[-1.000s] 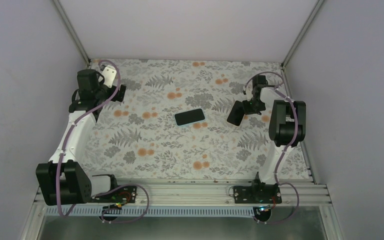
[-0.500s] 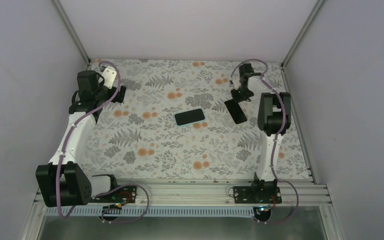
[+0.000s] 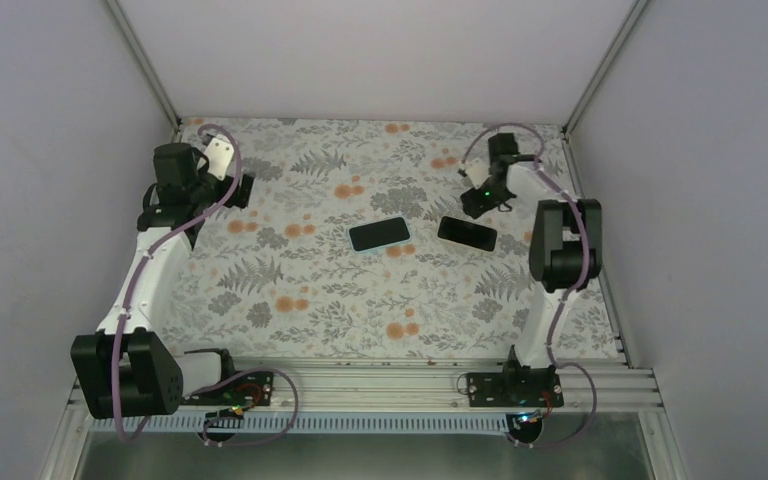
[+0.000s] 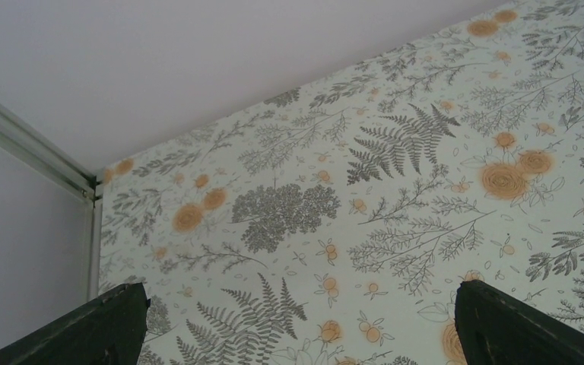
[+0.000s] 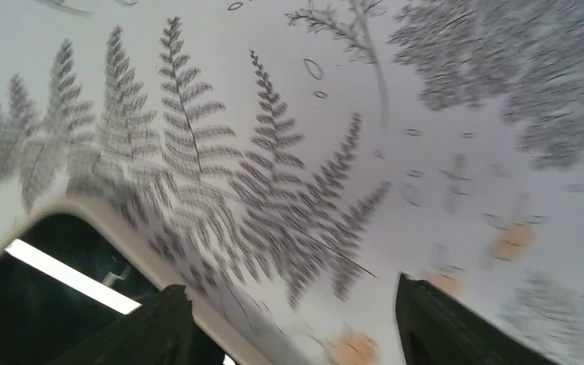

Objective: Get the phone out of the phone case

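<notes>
A dark flat slab with a pale teal rim, the phone case (image 3: 379,234), lies mid-table. A second black slab, the phone (image 3: 466,233), lies flat just right of it, apart from it. My right gripper (image 3: 477,201) hovers just behind the phone, open and empty. In the blurred right wrist view, my right gripper (image 5: 296,327) has its jaws wide apart. The phone's glossy dark face with a pale edge (image 5: 61,289) shows at lower left by the left finger (image 5: 152,327). My left gripper (image 3: 241,188) is open and empty at the far left, also seen in the left wrist view (image 4: 304,334).
The table is covered by a floral cloth (image 3: 290,290). Pale walls close in the back and both sides, with corner posts (image 4: 23,144). A metal rail (image 3: 360,375) runs along the near edge.
My right gripper held the black phone tilted above the table, swung it, then let it go. The phone now lies flat and the gripper has drawn back. The left arm has not moved.
</notes>
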`<action>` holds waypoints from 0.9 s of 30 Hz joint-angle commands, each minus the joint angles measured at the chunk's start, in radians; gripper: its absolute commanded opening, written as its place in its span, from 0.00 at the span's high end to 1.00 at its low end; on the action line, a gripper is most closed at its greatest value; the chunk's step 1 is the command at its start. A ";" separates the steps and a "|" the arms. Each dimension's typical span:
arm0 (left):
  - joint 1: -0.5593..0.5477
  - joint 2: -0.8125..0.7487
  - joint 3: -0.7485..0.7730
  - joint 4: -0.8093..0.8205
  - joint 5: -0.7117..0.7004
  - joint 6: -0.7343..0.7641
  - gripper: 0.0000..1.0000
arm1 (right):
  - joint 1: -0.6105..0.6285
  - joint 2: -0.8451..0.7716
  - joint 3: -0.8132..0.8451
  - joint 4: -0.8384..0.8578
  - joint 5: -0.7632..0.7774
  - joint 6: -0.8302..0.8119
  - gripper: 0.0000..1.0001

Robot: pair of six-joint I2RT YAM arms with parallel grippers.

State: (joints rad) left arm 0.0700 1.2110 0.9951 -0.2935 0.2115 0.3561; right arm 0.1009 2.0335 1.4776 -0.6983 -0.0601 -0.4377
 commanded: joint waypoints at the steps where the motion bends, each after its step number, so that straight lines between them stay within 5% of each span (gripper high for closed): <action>1: 0.004 -0.004 -0.016 0.012 0.012 0.009 0.00 | -0.066 -0.131 -0.007 -0.079 -0.182 -0.313 0.21; 10: 0.004 -0.027 -0.041 0.027 0.026 0.016 0.00 | -0.081 -0.175 -0.046 -0.300 -0.254 -0.725 0.14; 27: 0.003 -0.006 -0.042 0.021 0.050 0.022 0.00 | -0.063 -0.148 -0.211 -0.065 -0.164 -0.731 0.15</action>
State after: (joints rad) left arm 0.0700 1.2037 0.9569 -0.2779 0.2405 0.3706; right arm 0.0273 1.8721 1.2861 -0.8494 -0.2375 -1.1488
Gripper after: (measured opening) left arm 0.999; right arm 0.853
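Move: The phone to be worked on in its pink-rimmed case has its middle about 6 cm back and 2 cm left of the right hand, some 3 cm below. The blue-rimmed phone lies about 26 cm left of that hand and 7 cm back. From the raised left hand, the pink-rimmed phone is roughly 54 cm right, 3 cm back and 24 cm below. The right hand arcs up and about 8 cm back over the phone, opening wider, turning 35 degrees counter-clockwise, then sinking. ##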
